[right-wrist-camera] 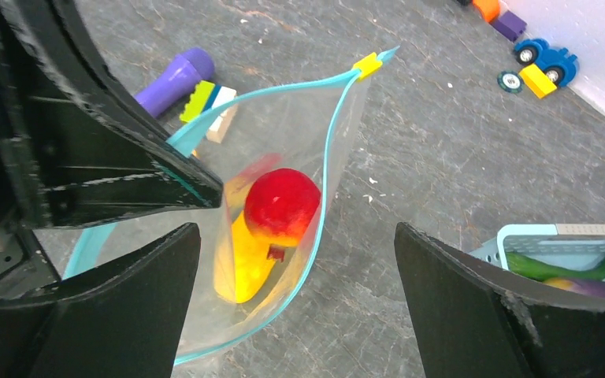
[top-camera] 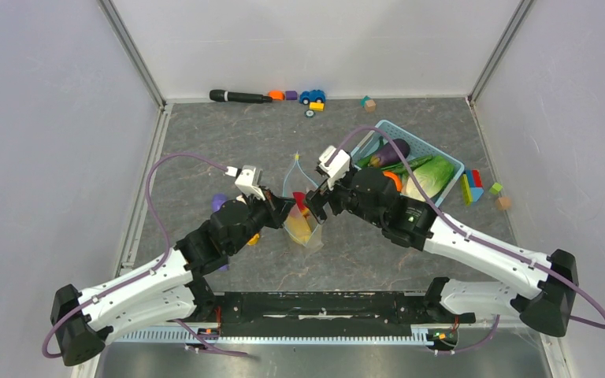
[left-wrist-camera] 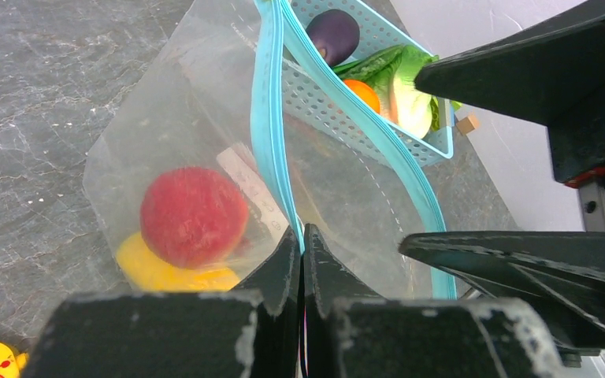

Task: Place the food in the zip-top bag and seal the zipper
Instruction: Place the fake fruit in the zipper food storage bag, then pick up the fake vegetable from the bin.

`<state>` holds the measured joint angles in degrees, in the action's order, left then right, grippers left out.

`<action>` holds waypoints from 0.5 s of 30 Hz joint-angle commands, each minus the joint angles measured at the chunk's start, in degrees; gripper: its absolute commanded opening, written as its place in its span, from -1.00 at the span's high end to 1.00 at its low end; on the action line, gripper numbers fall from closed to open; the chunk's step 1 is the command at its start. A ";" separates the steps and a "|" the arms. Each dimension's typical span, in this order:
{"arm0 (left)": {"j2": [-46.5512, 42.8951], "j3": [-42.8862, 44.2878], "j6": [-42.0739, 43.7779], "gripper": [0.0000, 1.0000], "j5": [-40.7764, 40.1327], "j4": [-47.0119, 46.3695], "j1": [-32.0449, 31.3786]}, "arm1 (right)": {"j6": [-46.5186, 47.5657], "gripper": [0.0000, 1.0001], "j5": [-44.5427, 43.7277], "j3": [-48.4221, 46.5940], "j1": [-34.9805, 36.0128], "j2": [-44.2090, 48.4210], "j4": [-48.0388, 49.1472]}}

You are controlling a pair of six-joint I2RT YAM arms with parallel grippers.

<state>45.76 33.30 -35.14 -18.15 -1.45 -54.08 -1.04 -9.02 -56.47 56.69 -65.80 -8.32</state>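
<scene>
The clear zip-top bag (top-camera: 305,227) stands at the table's centre with its mouth held open. Inside lie a red round fruit (right-wrist-camera: 282,206) and a yellow mango (right-wrist-camera: 240,264). My left gripper (left-wrist-camera: 301,236) is shut on the teal zipper (left-wrist-camera: 268,126) strip of the near mouth edge. My right gripper (right-wrist-camera: 297,228) hangs open just above the bag's mouth, with nothing between its fingers. A yellow slider (right-wrist-camera: 366,64) sits at the zipper's far end. The eggplant (left-wrist-camera: 333,35), lettuce (left-wrist-camera: 406,87), orange (left-wrist-camera: 362,93) and green pods (right-wrist-camera: 567,268) lie in the basket.
The light-blue lattice basket (top-camera: 441,157) stands right of the bag, close behind my right arm. A purple stick (right-wrist-camera: 175,75) and blocks (right-wrist-camera: 209,110) lie left of the bag. A black handle (top-camera: 240,96), a toy car (top-camera: 312,96) and blocks (top-camera: 473,187) line the back and right.
</scene>
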 commanded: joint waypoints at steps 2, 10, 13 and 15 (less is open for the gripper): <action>0.82 0.45 -1.23 0.96 -2.27 -1.62 0.10 | 0.52 -0.96 4.76 -0.37 0.28 4.48 4.22; 1.42 0.49 -1.07 0.96 -3.20 -1.53 0.03 | -4.48 -0.96 -12.95 3.50 0.03 10.75 4.87; 1.69 0.60 -0.99 0.96 -3.38 -1.53 0.03 | -6.15 -0.96 -19.41 3.48 -1.51 10.89 2.50; 1.79 0.68 -0.82 0.96 -3.38 -1.48 0.03 | -8.44 -0.96 -19.73 3.23 -4.02 10.72 0.93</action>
<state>47.24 33.30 -35.14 -19.90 -1.45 -54.08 -5.08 -20.29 -53.41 55.83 -55.13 -5.54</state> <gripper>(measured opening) 0.034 0.979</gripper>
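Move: Off to the right of the right hand sits the basket, its middle about 26 cm right, 18 cm ahead and 22 cm below; in it the eggplant is some 22 cm right and 21 cm ahead, the orange about 21 cm right and 13 cm ahead. The red fruit, already in the bag, lies roughly 7 cm ahead, 4 cm left and 16 cm down. From the left hand, the basket is about 31 cm right, 18 cm ahead and 19 cm below. Lifting clear of the bag mouth, the empty right hand rises about 5 cm while easing back slightly, then swings right by some 5 cm and a little forward, away from the bag and across towards the basket side. Its fingers stay wide open, tip up about 10 degrees and turn clockwise late on; the left hand keeps its pinch on the bag's rim, sinking barely a centimetre. ##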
